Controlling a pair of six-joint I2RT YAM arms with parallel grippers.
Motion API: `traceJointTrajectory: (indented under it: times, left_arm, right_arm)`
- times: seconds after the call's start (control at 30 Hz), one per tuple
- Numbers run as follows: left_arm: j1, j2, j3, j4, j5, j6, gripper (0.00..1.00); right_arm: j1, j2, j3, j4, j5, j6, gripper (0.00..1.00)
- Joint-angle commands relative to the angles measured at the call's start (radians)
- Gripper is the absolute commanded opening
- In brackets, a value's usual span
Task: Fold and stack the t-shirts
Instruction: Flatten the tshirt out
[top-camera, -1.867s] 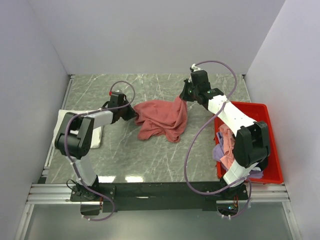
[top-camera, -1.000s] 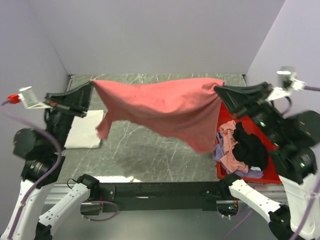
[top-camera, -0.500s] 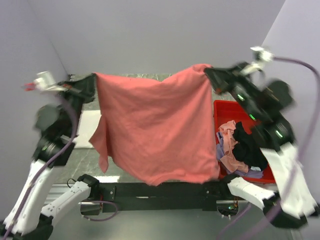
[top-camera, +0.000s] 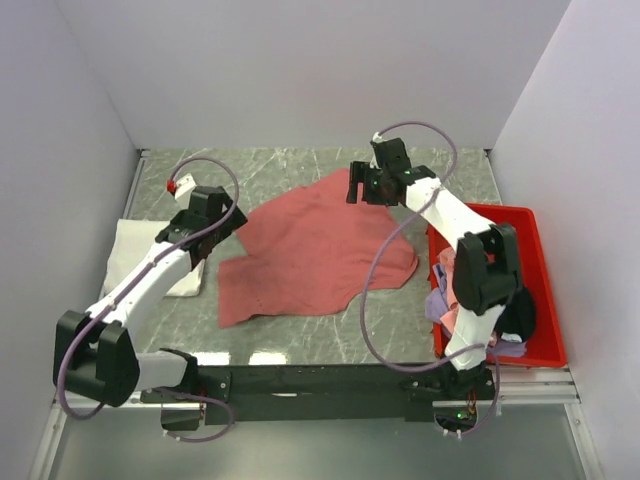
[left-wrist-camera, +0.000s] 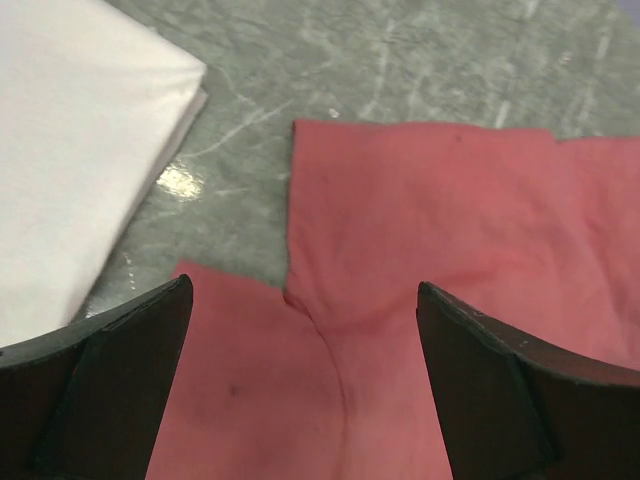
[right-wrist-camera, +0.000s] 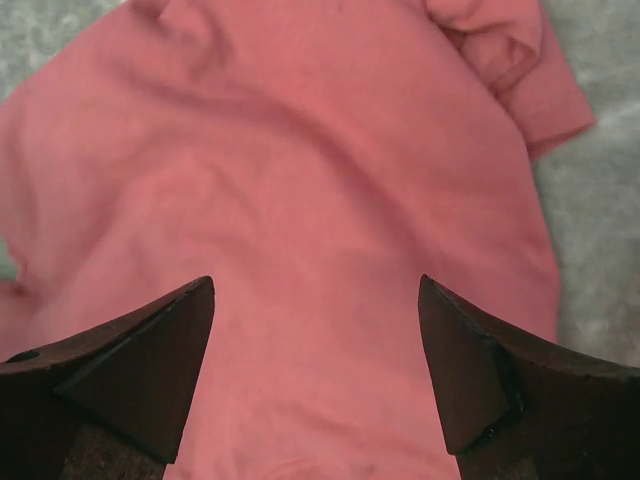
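The large dusty red t-shirt (top-camera: 310, 245) lies spread out on the marble table, mostly flat. My left gripper (top-camera: 225, 215) is open at its left edge, just above the cloth; the left wrist view shows the red shirt (left-wrist-camera: 400, 290) between wide jaws. My right gripper (top-camera: 358, 185) is open over the shirt's far right corner; the right wrist view shows the red shirt (right-wrist-camera: 300, 200) filling the frame. A folded white t-shirt (top-camera: 130, 255) lies at the left and also shows in the left wrist view (left-wrist-camera: 70, 150). Pink, lavender and black tees (top-camera: 455, 290) are heaped in the tray.
The rigid red plastic tray (top-camera: 530, 225) stands at the right edge of the table, beside the right arm's base. Grey walls close the table at the back and sides. A metal rail runs along the near edge.
Both arms had lifted the red shirt and held it stretched in the air. Now they are down at the table, the shirt lies spread flat, and both grippers have let go.
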Motion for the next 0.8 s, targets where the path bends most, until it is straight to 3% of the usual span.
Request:
traceJointTrajectory:
  times: [0.0, 0.2, 0.43, 0.77]
  left_arm:
    - [-0.004, -0.070, -0.023, 0.062, 0.073, -0.020, 1.00]
    - [-0.024, -0.142, -0.130, 0.082, 0.196, -0.040, 0.99]
    - [-0.171, -0.245, -0.262, 0.050, 0.293, -0.109, 1.00]
    - [-0.477, -0.210, -0.329, -0.070, 0.192, -0.315, 1.00]
  right_arm:
    - [0.043, -0.205, -0.043, 0.078, 0.078, 0.012, 0.89]
    - [0.127, -0.378, -0.299, 0.136, 0.116, 0.087, 0.90]
    - [0.127, -0.541, -0.492, 0.104, 0.218, 0.192, 0.90]
    - [0.116, -0.653, -0.626, 0.107, 0.243, 0.224, 0.91]
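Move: The red t-shirt lies spread under both open hands. Its near edge is about 19 cm back, 15 cm right and 13 cm below the left hand; that edge's right part is some 21 cm back, 8 cm right and 12 cm below the right hand. The white cloth stack sits about 24 cm left of the left hand and 1 cm back. The red bin is roughly 35 cm right of the right hand and 22 cm back. Over the already released t-shirt, both open hands draw back towards its near edge, without grasping it. The left comes some 15 cm back and 13 cm right, sinking about 6 cm and swinging clockwise some 25 degrees; the right lifts about 7 cm as it backs off, then sinks most of that again, ending 14 cm back and slightly right, turned a little clockwise. ##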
